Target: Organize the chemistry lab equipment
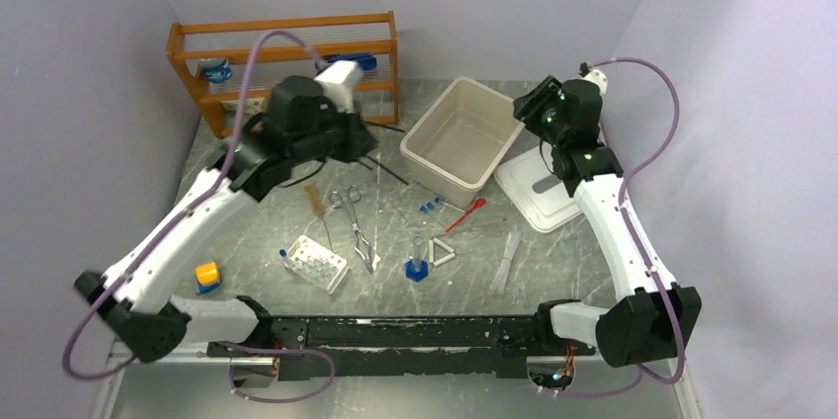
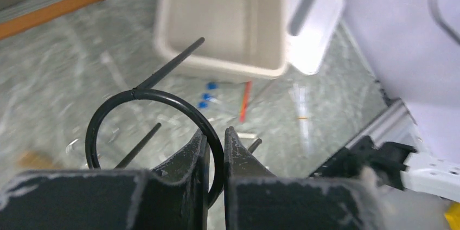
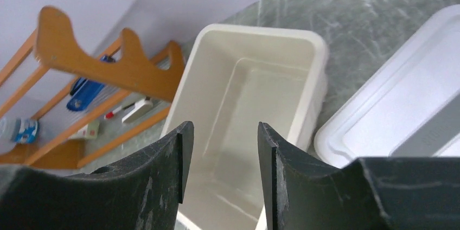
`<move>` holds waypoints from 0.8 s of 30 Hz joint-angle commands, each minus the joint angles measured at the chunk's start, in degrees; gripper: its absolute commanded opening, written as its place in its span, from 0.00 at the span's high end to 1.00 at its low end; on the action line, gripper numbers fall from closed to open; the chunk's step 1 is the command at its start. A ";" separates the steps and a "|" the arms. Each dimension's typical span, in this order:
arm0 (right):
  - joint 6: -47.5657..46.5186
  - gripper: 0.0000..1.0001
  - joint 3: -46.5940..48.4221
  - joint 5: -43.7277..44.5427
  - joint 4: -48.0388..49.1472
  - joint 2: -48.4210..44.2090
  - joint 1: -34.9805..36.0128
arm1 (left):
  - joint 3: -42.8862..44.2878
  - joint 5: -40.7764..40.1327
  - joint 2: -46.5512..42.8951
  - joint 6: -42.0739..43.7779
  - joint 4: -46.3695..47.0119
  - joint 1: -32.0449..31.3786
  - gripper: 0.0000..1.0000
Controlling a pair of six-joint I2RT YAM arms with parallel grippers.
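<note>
My left gripper point(image 2: 216, 135) is shut on the ring of the black wire tripod point(image 2: 108, 110) and holds it above the table, left of the beige bin point(image 1: 435, 164); the tripod's legs point(image 1: 390, 170) stick out toward the bin. The bin holds nothing. My right gripper point(image 3: 225, 132) hangs open and bare over its right rim point(image 3: 260, 30). On the table lie the scissor-forceps point(image 1: 356, 221), bristle brush point(image 1: 318, 207), red spoon point(image 1: 464, 213), blue-capped vials point(image 1: 429, 207), white triangle point(image 1: 443, 254), clear tubes point(image 1: 507, 259) and white holed rack point(image 1: 316, 263).
The white lid point(image 1: 539, 192) lies flat to the right of the bin. A wooden shelf point(image 1: 287, 53) with stationery stands at the back left. A yellow-and-blue block point(image 1: 207, 276) sits near the left arm. A tube on a blue base point(image 1: 417, 266) stands by the triangle.
</note>
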 commanded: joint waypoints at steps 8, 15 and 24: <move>4.29 0.48 -7.47 2.88 -0.01 -4.58 -6.61 | 35.71 -23.32 30.92 -2.54 -3.41 -16.91 0.95; 5.08 0.49 -11.57 3.78 -1.30 -7.49 -7.12 | 53.90 -28.54 49.68 -4.96 -6.89 -18.73 0.95; 5.78 0.49 -15.63 1.58 -1.41 -11.00 -7.12 | 51.83 -29.04 57.77 -6.83 1.20 -18.72 0.95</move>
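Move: The left hand already holds the black ring stand in the air; the beige bin's middle lies about 17 cm ahead, 22 cm to its right and 27 cm below. The white lid sits some 8 cm ahead and 43 cm right, the red spoon about level with the hand and 22 cm right, both on the table some 32 cm below. From the right hand the bin is roughly 6 cm ahead, 9 cm left and 24 cm below. Left carries the ring stand about 20 cm right, then forward and down over the bin; right hand sinks rightward. ##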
